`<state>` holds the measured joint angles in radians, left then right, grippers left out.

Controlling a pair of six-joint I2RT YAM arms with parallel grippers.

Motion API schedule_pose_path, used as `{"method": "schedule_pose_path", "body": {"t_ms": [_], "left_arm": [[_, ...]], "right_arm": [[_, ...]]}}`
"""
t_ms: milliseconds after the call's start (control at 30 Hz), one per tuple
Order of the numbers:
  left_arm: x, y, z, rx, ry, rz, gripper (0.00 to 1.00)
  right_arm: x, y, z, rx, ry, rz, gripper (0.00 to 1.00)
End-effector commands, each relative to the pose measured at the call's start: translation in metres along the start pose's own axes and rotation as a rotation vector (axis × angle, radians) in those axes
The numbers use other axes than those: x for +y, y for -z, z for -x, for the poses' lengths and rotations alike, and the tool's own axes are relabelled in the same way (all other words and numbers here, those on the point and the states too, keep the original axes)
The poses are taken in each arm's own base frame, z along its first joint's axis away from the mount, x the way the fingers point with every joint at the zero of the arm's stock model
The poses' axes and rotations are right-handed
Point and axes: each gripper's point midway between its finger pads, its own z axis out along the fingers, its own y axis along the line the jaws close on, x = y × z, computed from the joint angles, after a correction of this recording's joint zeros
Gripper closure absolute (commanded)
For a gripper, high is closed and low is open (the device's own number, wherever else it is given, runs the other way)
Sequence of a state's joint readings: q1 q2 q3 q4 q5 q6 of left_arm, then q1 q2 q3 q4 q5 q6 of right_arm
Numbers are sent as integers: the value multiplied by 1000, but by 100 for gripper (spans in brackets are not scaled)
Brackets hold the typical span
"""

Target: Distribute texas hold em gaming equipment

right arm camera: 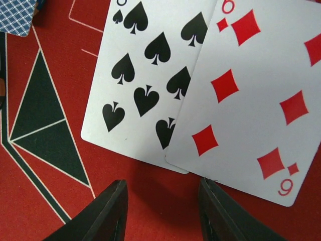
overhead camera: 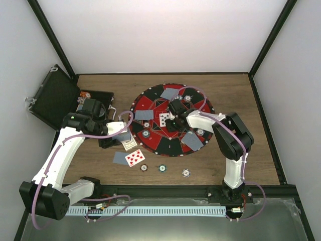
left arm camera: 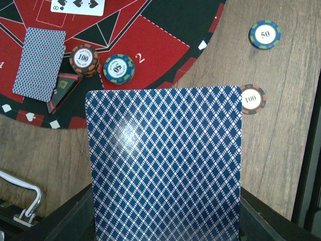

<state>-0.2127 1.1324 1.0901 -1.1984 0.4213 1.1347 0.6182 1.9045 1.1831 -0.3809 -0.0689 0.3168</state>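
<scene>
My left gripper point(left arm camera: 165, 227) is shut on a blue-backed deck of cards point(left arm camera: 164, 160) that fills the left wrist view, held above the wood by the mat's left edge point(overhead camera: 123, 136). My right gripper point(right arm camera: 163, 183) stands open just above the red-and-black mat point(right arm camera: 150, 201), nothing between its fingers. An eight of spades point(right arm camera: 150, 75) and an overlapping six of diamonds point(right arm camera: 261, 95) lie face up right before it. Face-down cards point(overhead camera: 169, 93) and chips point(left arm camera: 84, 58) lie round the mat. Three chips point(overhead camera: 162, 168) sit on the wood in front.
The black hinged case point(overhead camera: 55, 98) lies open at the far left, with chips in its tray point(overhead camera: 85, 96). A face-down card point(overhead camera: 120, 158) and a face-up red card point(overhead camera: 135, 157) lie on the wood near the left arm, a small stack point(overhead camera: 129, 144) beside them.
</scene>
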Motion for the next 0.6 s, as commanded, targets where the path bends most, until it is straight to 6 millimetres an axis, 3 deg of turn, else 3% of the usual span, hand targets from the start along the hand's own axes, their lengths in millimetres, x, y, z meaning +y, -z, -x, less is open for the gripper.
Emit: {"method": "schedule_pose_path", "body": {"t_ms": [0,67,167,233,367,433,567], "left_arm": [[3,5,5,-18,-24,19,95],[3,5,5,-17,-24,19,95],[2,5,5,-19,-26,20,95],[1,5,5,-21,-25,17,96],[1,6,6,-28,-26,17,95],[1,6,6,-30,-26,17,95],[1,7,8,-35,-28,19,95]], "right_arm": [[4,-8,-4,29,-10,21,60],[7,2,-1,16,-8,36,60],[24,33,12,-38,-6,114,57],[39,59,24,-87,-12,190,44],[79,112,43,-148,-40,400,8],[95,131,47,-158,-52,487,1],[131,156,42,-145,-46,646,0]]}}
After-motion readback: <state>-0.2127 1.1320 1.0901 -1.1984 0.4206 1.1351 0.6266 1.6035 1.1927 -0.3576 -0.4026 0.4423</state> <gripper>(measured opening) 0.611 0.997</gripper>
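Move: Straight ahead of the right fingertips, at card height, lie the cards just dealt: the six of diamonds about 5 cm ahead and 3 cm to the right, the eight of spades 5 cm ahead and 2 cm left. The deck is about 21 cm left, 15 cm back and 15 cm higher. The 100-chip stack stands some 11 cm left and 2 cm ahead. The left hand has the deck in its fingers. Lifting away from the near edge of the six of diamonds, the right hand climbs fast by about 15 cm, drifting some 5 cm left and a little back towards the deck. Its fingers spread from under half open to fully open as the wrist rolls about 25 degrees, swinging the fingertips left. The left hand keeps holding the deck still. ##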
